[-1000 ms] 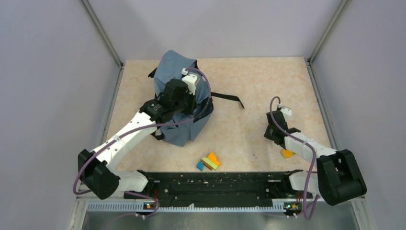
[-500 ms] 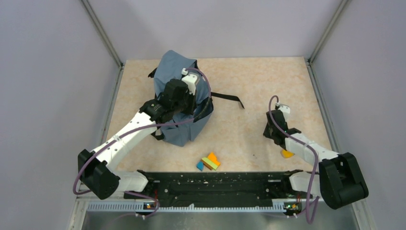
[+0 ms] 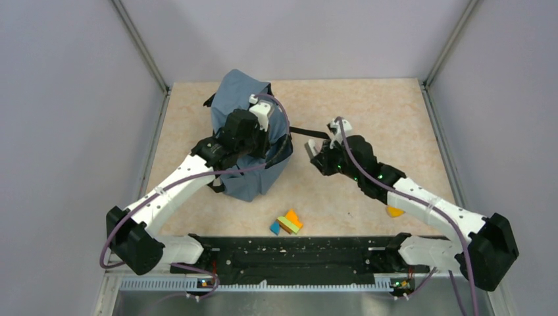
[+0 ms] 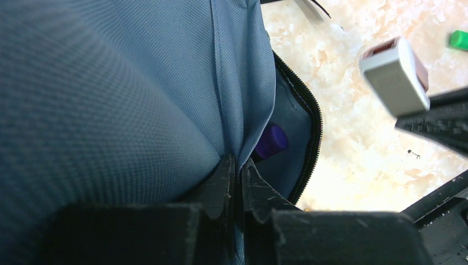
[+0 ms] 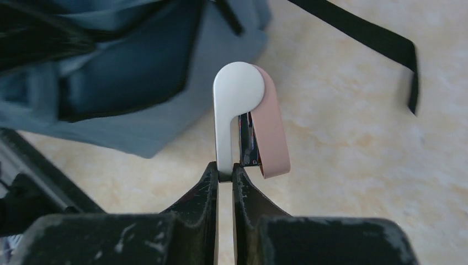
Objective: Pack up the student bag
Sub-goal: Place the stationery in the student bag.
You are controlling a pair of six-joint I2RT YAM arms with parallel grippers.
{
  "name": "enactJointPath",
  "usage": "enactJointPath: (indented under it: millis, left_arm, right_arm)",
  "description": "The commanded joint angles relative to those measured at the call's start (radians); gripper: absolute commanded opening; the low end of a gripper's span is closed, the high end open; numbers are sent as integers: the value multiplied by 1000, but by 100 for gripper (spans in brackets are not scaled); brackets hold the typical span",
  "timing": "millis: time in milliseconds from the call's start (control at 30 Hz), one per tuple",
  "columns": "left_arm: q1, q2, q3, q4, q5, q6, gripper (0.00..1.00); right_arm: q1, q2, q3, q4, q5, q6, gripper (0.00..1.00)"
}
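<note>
The student bag point(image 3: 235, 95), slate-blue fabric, stands at the table's left-centre with its zipped mouth facing right. My left gripper point(image 4: 237, 163) is shut on a fold of the bag's fabric point(image 4: 110, 83) beside the opening; a purple object point(image 4: 271, 141) shows inside. My right gripper point(image 5: 225, 168) is shut on a white-and-pink stapler point(image 5: 243, 116), held above the table just right of the bag's mouth. In the top view the stapler point(image 3: 309, 149) hangs between the bag and the right arm. It also appears in the left wrist view as a stapler point(image 4: 394, 74) end-on.
A black strap point(image 3: 314, 133) trails from the bag across the table under the right gripper. Coloured blocks point(image 3: 286, 222) lie near the front edge. An orange piece point(image 3: 395, 211) lies by the right arm. A small green object point(image 4: 458, 38) lies at the far right.
The right arm swung from the table's right side toward the bag, carrying the stapler after its jaws closed. The left arm and the bag have not moved.
</note>
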Motion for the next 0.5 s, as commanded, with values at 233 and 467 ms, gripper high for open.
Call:
enactJointPath:
  millis: [233, 467]
  left_arm:
    - [9, -59, 2, 12, 0, -26, 6]
    - [9, -64, 1, 12, -1, -26, 6]
  right_arm:
    - [185, 202, 265, 65, -204, -149, 0]
    - [188, 333, 406, -57, -168, -133, 0]
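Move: Hanging in the right hand's closed fingers is the stapler; the bag's open mouth lies about 14 cm to that hand's left, 3 cm farther out and some 8 cm lower. From the same hand the black strap is roughly 17 cm ahead and 3 cm left, and the toy blocks 12 cm back and 9 cm left, both down on the table. For the left hand, already gripping the bag's flap, the mouth is about 5 cm right, 4 cm ahead and 11 cm below. Sweeping left about 11 cm towards the bag's mouth, fast at first and then slowing, the right hand brings the gripped stapler in beside the left fingers, drawing back slightly on the way. It climbs some 4 cm, then begins to sink, while the wrist swings about 20 degrees counter-clockwise so the stapler's free end points more to the left, at the opening. The left hand keeps the flap pinched and stays put. ##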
